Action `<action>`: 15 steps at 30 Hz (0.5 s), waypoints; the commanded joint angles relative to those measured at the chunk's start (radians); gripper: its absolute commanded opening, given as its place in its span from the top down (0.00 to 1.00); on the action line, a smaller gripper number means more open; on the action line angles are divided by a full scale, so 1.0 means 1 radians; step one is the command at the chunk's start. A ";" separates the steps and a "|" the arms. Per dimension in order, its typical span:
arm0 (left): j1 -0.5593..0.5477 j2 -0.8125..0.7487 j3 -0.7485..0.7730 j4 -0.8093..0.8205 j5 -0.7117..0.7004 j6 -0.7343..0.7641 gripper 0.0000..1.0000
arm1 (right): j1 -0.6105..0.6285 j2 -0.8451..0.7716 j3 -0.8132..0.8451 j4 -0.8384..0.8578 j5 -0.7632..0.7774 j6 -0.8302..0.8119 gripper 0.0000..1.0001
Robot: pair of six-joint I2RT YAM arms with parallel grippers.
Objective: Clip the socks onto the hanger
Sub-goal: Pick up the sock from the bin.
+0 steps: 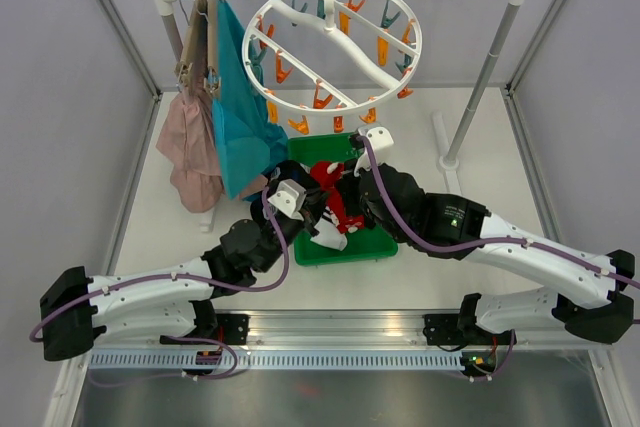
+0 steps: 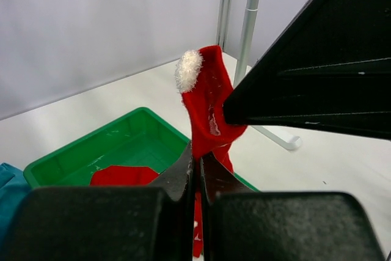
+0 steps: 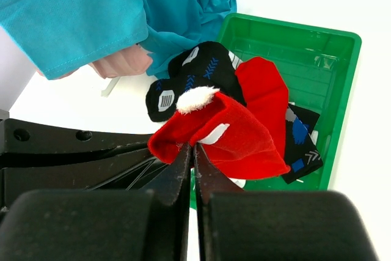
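Observation:
Both grippers hold one red sock (image 1: pixel 328 179) with a white fluffy end above the green tray (image 1: pixel 370 245). My left gripper (image 2: pixel 197 163) is shut on the lower part of this red sock (image 2: pixel 204 108), which stands up from the jaws. My right gripper (image 3: pixel 194 154) is shut on a fold of the same red sock (image 3: pixel 235 132). In the tray lie another red sock (image 3: pixel 266 87) and black socks with blue and white marks (image 3: pixel 195 74). The hanger (image 1: pixel 347 48), a white ring with orange and teal clips, hangs from the rail behind the tray.
A teal cloth (image 1: pixel 240 117) and a pink garment (image 1: pixel 190 142) hang at the left of the rail, close to the tray's back left corner. The rail's right post (image 1: pixel 480 77) stands on the table at the back right.

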State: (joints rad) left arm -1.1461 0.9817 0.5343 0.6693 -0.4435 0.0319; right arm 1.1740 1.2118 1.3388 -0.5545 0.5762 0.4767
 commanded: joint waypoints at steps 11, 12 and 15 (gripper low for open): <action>-0.004 -0.028 0.043 0.007 0.002 0.003 0.98 | -0.005 -0.063 0.010 0.008 0.088 -0.003 0.60; -0.004 -0.029 0.043 0.000 -0.004 0.003 0.98 | -0.005 -0.073 0.002 0.010 0.099 -0.006 0.57; -0.004 -0.041 0.036 -0.023 -0.017 -0.003 0.98 | -0.004 -0.126 -0.024 0.033 0.120 -0.050 0.48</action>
State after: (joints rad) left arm -1.1461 0.9672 0.5411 0.6518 -0.4438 0.0319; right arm 1.1740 1.1576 1.3289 -0.5533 0.6350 0.4660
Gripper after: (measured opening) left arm 0.033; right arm 0.504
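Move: Both hands still have the red sock between them. The right hand's fingers are on its top, with its middle about 2 cm left, 2 cm back and 4 cm below. From the left hand the sock's middle is about 3 cm right, 1 cm ahead and 3 cm below. From the right hand, the other red sock in the bin lies some 13 cm ahead, 4 cm left and 27 cm down; the black sock lies about 12 cm ahead, 15 cm left and 26 cm down. Staying put at first, the right hand opens its fingers to about half and lets go of the red sock. It then draws off to its right and upward, some 2 cm each way, away from the sock and the left hand. The left hand stays in place with its fingers shut, keeping its pinch on the sock. ##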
